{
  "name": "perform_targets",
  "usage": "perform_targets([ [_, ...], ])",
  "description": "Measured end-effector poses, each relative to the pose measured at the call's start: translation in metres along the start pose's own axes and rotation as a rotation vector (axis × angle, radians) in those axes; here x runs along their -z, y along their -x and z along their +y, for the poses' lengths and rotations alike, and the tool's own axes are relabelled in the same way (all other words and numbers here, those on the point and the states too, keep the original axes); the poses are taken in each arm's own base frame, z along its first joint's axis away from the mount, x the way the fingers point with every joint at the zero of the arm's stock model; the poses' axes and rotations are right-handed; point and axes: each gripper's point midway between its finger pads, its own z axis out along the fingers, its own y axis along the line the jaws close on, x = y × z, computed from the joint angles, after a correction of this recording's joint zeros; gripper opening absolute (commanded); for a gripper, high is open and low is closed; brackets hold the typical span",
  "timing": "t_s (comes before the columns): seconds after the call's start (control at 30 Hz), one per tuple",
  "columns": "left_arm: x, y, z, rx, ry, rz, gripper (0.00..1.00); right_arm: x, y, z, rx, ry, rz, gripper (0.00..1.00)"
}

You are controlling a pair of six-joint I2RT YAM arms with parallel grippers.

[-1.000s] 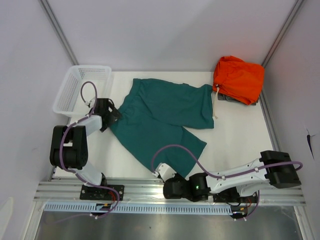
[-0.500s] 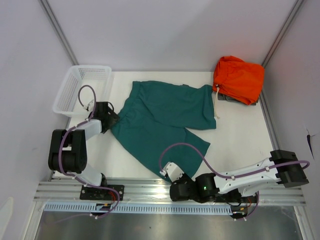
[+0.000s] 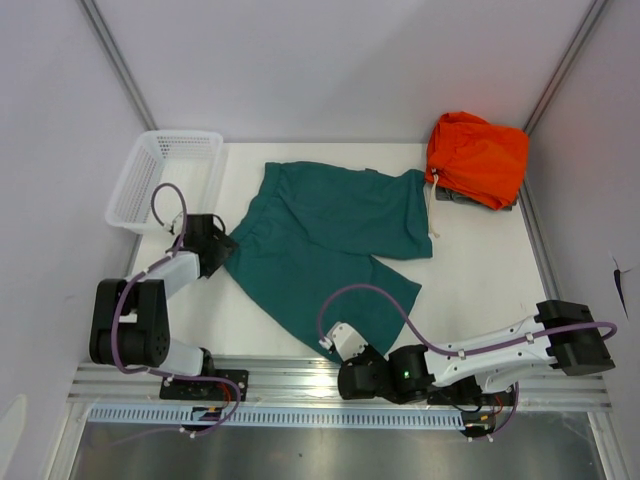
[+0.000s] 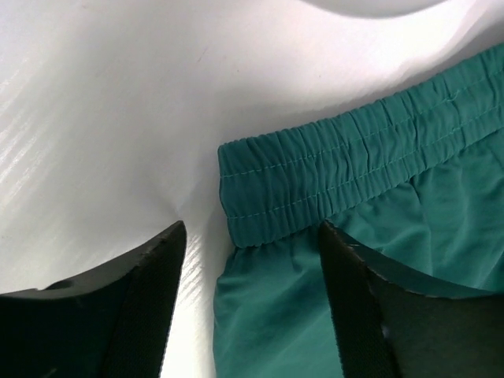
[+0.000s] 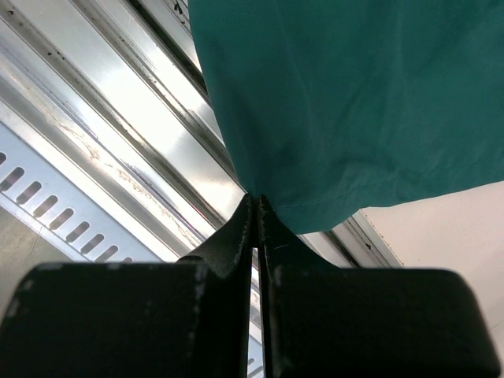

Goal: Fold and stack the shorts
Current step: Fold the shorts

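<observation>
The teal-green shorts (image 3: pixel 330 240) lie spread flat on the white table, with the waistband toward the left. My left gripper (image 3: pixel 222 245) is at their left edge and open. In the left wrist view its fingers (image 4: pixel 250 228) straddle the corner of the elastic waistband (image 4: pixel 315 181), with fabric between them but not pinched. My right gripper (image 3: pixel 362 355) is at the near edge of the table, shut on the hem of the near leg. In the right wrist view the fingertips (image 5: pixel 256 197) pinch the teal fabric (image 5: pixel 354 102) over the metal rail.
A folded bright orange garment (image 3: pixel 478 158) lies at the back right corner. A white plastic basket (image 3: pixel 165 178) stands at the back left, just beyond my left arm. The aluminium rail (image 3: pixel 280 378) runs along the near edge.
My left gripper slid toward me along the shorts' left edge and its jaws narrowed a little. My right gripper shifted slightly right, still holding the leg hem.
</observation>
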Motion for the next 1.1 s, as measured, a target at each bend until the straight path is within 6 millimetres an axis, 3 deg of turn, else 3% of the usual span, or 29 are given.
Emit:
perform_targets([
  [0.1,-0.002,-0.002,0.001,0.024,-0.011,0.020,0.62,0.000,0.000,0.000,0.002,-0.001,0.000,0.00],
  [0.4,-0.007,0.004,-0.001,0.103,-0.049,0.005,0.60,0.000,0.000,-0.001,0.003,-0.002,0.000,0.00],
  [0.43,-0.007,0.005,-0.001,0.110,-0.051,0.004,0.52,0.000,0.001,-0.001,0.003,-0.002,0.000,0.00],
  [0.5,-0.008,0.006,0.000,0.133,-0.057,0.000,0.45,-0.001,0.000,-0.002,0.002,-0.003,0.001,0.00],
  [0.63,-0.014,0.008,0.001,0.175,-0.063,0.005,0.11,0.000,0.000,-0.001,0.001,0.000,0.002,0.00],
  [0.73,-0.020,0.008,0.003,0.194,-0.057,0.010,0.08,0.001,0.001,0.000,-0.002,0.007,0.000,0.00],
  [0.8,-0.021,0.009,0.001,0.201,-0.063,0.004,0.00,0.002,0.002,0.000,-0.006,0.012,-0.006,0.00],
  [1.1,-0.021,0.013,0.004,0.184,-0.041,-0.013,0.00,0.006,0.004,0.002,0.002,0.031,-0.012,0.00],
])
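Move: The waistband's near corner lies almost under the open left fingers, about 1 cm ahead, 1 cm to their left and 1 cm lower. The white basket's middle is about 21 cm ahead and 16 cm left of that hand. The leg-hem corner held by the right hand is roughly 30 cm back and 26 cm to the right of the left hand. From the right hand, the waistband corner lies some 30 cm ahead, 26 cm left and about 4 cm lower. The waistband corner is pinched by the left hand, which edges about 2 cm forward and nearly as far left, sinks about 1 cm, and turns roughly 10 degrees, partly counter-clockwise, as its fingers close on the cloth. The right hand stays nearly in place, shut on the leg-hem corner. ##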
